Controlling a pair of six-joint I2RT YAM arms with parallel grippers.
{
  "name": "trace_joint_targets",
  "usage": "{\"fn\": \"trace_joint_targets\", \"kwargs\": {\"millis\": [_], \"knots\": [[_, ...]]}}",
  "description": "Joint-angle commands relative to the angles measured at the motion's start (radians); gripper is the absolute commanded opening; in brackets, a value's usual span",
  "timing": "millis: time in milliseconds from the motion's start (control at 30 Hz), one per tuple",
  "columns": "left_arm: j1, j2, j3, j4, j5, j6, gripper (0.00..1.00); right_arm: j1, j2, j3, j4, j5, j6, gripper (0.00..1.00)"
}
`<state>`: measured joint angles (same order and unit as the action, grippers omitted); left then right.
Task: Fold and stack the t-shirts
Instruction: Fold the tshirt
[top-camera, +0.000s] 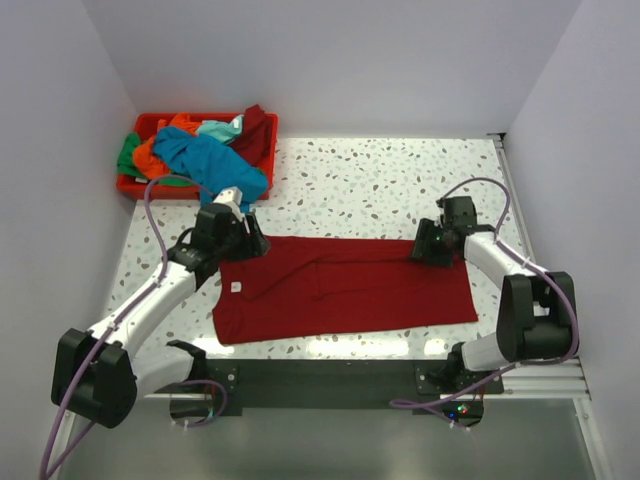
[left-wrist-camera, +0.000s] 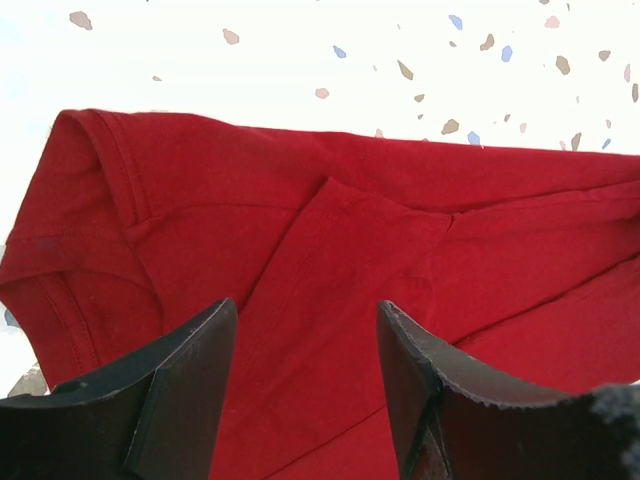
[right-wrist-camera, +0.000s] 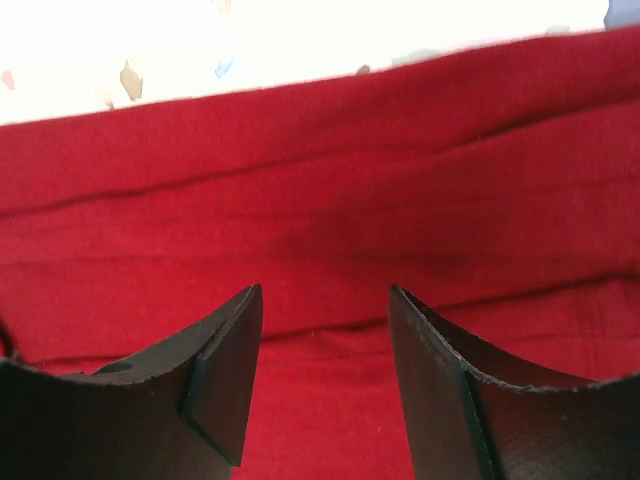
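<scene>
A large dark red t-shirt lies flat across the middle of the table, folded lengthwise, its collar end at the left. My left gripper hovers over its far left corner, jaws open above a folded sleeve with nothing between them. At the shirt's far right corner my right gripper is also open, its fingers spread above the red cloth near the far edge. Teal, orange and green t-shirts lie heaped at the back left.
A red plastic bin at the back left corner holds the heap of shirts, which spills over its near side. White walls close in on left, right and rear. The speckled tabletop shows beyond the red shirt.
</scene>
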<state>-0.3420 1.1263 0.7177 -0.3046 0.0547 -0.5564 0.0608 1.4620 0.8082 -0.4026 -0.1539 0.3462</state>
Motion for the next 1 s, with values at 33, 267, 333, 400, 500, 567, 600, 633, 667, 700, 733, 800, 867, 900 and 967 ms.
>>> {"fn": "trace_joint_targets", "kwargs": {"millis": [33,267,333,400,500,567,600,633,667,700,733,800,867,900,967], "knots": [[-0.003,0.012,-0.026,0.067,0.005,0.013,0.63,0.002,-0.066,-0.009,-0.057,-0.042,-0.016,0.56],[-0.003,0.05,-0.02,0.087,0.017,0.009,0.63,0.002,-0.106,0.112,-0.129,0.101,0.007,0.57],[-0.003,0.05,-0.02,0.085,0.017,0.009,0.63,-0.001,-0.075,0.173,-0.139,0.174,0.011,0.57],[-0.003,0.05,-0.02,0.084,0.016,0.013,0.64,-0.009,-0.025,0.218,-0.142,0.244,0.008,0.56],[-0.005,0.072,-0.018,0.093,0.014,0.026,0.64,-0.036,0.027,0.241,-0.119,0.255,0.0,0.55],[-0.003,0.102,-0.012,0.108,0.023,0.032,0.65,-0.049,0.067,0.246,-0.101,0.255,0.002,0.55],[-0.003,0.116,-0.009,0.116,0.031,0.035,0.66,-0.058,0.076,0.244,-0.096,0.251,0.002,0.55],[-0.003,0.142,-0.004,0.136,0.048,0.035,0.67,-0.058,0.093,0.243,-0.082,0.243,0.002,0.55],[-0.005,0.156,-0.003,0.148,0.054,0.035,0.67,-0.091,0.098,0.238,-0.074,0.237,0.002,0.55],[-0.003,0.168,0.002,0.157,0.066,0.032,0.67,-0.117,0.106,0.232,-0.068,0.222,0.002,0.54],[-0.003,0.181,0.005,0.179,0.074,0.032,0.68,-0.13,0.115,0.229,-0.062,0.212,-0.001,0.54],[-0.003,0.214,0.017,0.199,0.094,0.03,0.68,-0.163,0.121,0.226,-0.045,0.197,-0.013,0.54],[-0.005,0.249,0.032,0.211,0.103,0.033,0.68,-0.18,0.133,0.226,-0.035,0.192,-0.035,0.54],[-0.005,0.26,0.037,0.216,0.105,0.036,0.68,-0.196,0.139,0.233,-0.032,0.189,-0.039,0.53],[-0.005,0.291,0.049,0.225,0.112,0.039,0.68,-0.207,0.162,0.241,-0.027,0.179,-0.046,0.52]]}}
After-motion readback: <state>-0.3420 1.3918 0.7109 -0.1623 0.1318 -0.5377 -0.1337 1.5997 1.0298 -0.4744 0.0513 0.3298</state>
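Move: The far right corner of the red t-shirt lies about 11 cm to the right gripper's right, 6 cm ahead and some 3 cm below; the near right corner is about 13 cm right and 16 cm back of the gripper. For the left gripper, the shirt's far edge lies roughly 8 cm straight ahead and 10 cm below. The white label is about 7 cm left and 4 cm back of the left gripper, also 10 cm below. Lift the right gripper in an arc, up about 6 cm and forward, then back down while sweeping roughly 10 cm right to the red shirt's far right corner, turning it clockwise some 15 degrees. Meanwhile lower the left gripper about 6 cm towards the shirt's left part, tipping its fingers slightly further down. Keep both grippers open. ##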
